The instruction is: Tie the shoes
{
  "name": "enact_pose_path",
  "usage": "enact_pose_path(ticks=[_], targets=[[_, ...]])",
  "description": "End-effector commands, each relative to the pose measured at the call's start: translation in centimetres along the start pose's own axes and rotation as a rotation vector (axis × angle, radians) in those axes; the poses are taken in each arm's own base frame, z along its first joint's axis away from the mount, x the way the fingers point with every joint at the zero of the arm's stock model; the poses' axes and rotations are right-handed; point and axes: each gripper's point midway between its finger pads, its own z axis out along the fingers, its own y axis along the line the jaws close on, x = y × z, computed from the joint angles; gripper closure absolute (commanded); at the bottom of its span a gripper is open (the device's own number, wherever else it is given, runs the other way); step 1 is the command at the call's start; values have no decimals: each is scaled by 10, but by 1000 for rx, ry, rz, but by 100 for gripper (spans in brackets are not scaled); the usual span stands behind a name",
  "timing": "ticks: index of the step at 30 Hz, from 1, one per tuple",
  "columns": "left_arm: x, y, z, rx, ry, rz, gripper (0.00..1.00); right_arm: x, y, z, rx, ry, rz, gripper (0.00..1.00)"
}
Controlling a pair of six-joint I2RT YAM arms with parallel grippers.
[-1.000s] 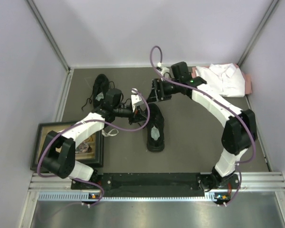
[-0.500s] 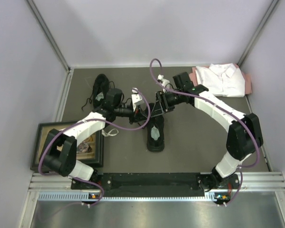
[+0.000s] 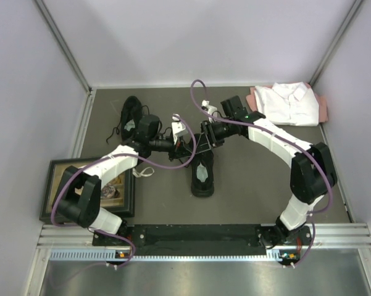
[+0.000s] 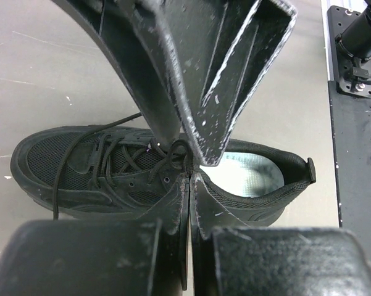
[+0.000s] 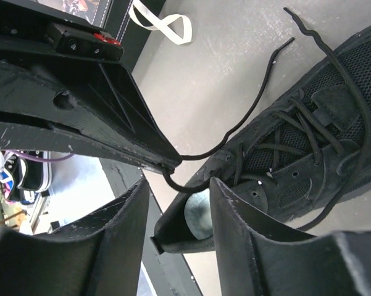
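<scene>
One black shoe (image 3: 202, 171) lies mid-table, its pale grey insole (image 4: 250, 176) showing; the other shoe (image 3: 130, 115) sits at the back left. My left gripper (image 4: 190, 177) hangs just above the near shoe's (image 4: 62, 166) tongue. It is shut on a thin black lace (image 5: 247, 120) that runs from its tip down to the eyelets. My right gripper (image 5: 178, 185) faces it tip to tip, open, with the short loop of held lace lying between its fingers (image 5: 234, 234). In the top view both grippers, left (image 3: 187, 145) and right (image 3: 202, 142), meet over the shoe's far end.
A folded white shirt (image 3: 289, 102) lies at the back right on something pink. A dark framed tray (image 3: 68, 185) sits at the left by the left arm. A white strip loop (image 5: 163, 26) lies on the grey tabletop. The black base plate (image 4: 358, 185) borders the near edge.
My right gripper has swung from the back of the table down to the left gripper's tip over the shoe, and its jaws have narrowed. The left gripper stayed put, still shut.
</scene>
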Motion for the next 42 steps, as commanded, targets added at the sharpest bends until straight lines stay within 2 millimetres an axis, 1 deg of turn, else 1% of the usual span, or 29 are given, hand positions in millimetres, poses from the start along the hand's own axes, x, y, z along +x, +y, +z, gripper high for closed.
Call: enact_pose_path(ticks=[1, 6, 7, 9, 10, 11, 12, 13, 14, 15, 16, 19, 20, 21, 23, 24, 25, 26, 27, 28, 29, 30, 31, 33, 35, 36, 38, 39, 42], targets=[[-20, 3, 3, 12, -42, 60, 100, -11, 9, 5, -36, -24, -37, 59], [-20, 6, 5, 7, -42, 53, 100, -11, 7, 6, -34, -20, -32, 73], [-21, 6, 5, 6, -43, 54, 100, -11, 6, 6, -31, -19, -30, 79], [-21, 6, 5, 7, -43, 51, 100, -11, 6, 7, -29, -20, -35, 87], [-21, 6, 5, 8, -44, 53, 100, -11, 6, 6, -25, -18, -34, 98], [-21, 6, 5, 8, -44, 53, 100, -10, 4, 7, -20, -15, -31, 100], [-20, 6, 4, 5, -38, 46, 99, -10, 2, 7, -12, -15, -37, 100], [-21, 5, 3, 5, -37, 48, 93, -10, 3, 7, -10, -14, -40, 100], [-20, 8, 1, -13, -25, 48, 82, -7, 1, 6, -5, -8, -37, 100], [-24, 16, -4, -44, -21, 47, 72, -8, 1, 6, 1, -12, -45, 100], [-13, 17, -9, -61, 28, -8, 55, -7, 1, 5, 5, -11, -46, 100], [-10, 47, -33, -157, 34, -43, 47, -4, 0, 4, 10, -7, -46, 100], [-10, 54, -38, -178, 27, -60, 46, -4, 0, 3, 12, -7, -48, 100], [-9, 69, -47, -229, 21, -76, 46, -4, 1, 2, 11, -9, -48, 100], [-1, 82, -47, -245, 34, -76, 46, -3, 0, 3, 10, -5, -45, 100], [-2, 87, -47, -247, 46, -68, 46, -3, 0, 4, 11, -4, -46, 100], [9, 92, -41, -231, 68, -91, 45, -2, 0, 3, 11, -2, -46, 100], [13, 94, -38, -216, 77, -114, 44, -2, 0, 3, 13, -2, -49, 100], [8, 99, -35, -201, 72, -114, 43, -1, -1, 3, 16, -1, -46, 100], [24, 106, -28, -188, 103, -171, 42, -1, -1, 3, 18, -1, -46, 100], [28, 108, -25, -178, 111, -207, 41, 0, -1, 3, 18, 0, -47, 100], [24, 116, -22, -179, 108, -208, 40, -1, -2, 3, 20, -2, -46, 100], [36, 125, -18, -193, 126, -233, 40, -2, -1, 2, 21, -4, -48, 100], [42, 135, -11, -196, 126, -251, 40, -2, -1, 2, 25, -5, -48, 100], [39, 141, -7, -186, 119, -246, 40, -2, -2, 2, 25, -3, -43, 100], [48, 142, -3, -173, 135, -279, 40, -2, -2, 3, 25, -2, -42, 100], [50, 143, 0, -146, 140, -287, 41, -3, -2, 4, 21, -1, -37, 100], [56, 143, 2, -140, 149, -301, 42, -3, -3, 4, 22, -1, -32, 100], [64, 143, 5, -125, 155, -313, 44, -2, -3, 6, 17, 3, -28, 100]])
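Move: The left hand, shut on a lace loop above the shoe, goes next for the other lace's free end, some 12 cm ahead, 3 cm to its left and 12 cm below, by the toe. The shoe's middle is level with this hand front to back, about 2 cm to its right and 11 cm down. For the open right hand, the loop lies at its pads, about 1 cm to its left and 1 cm below; the shoe's middle is level, 1 cm left, 12 cm down. Sinking barely a centimetre, the right hand shuts its fingers on the loop and keeps that pinch; only then does the left hand open and let go. The left backs out to its left and forward, some 8 cm ahead, then drops about 10 cm beside the toe while still easing forward, turning about 15 degrees counter-clockwise and tipping fingers down, jaws open around the other lace's end. ##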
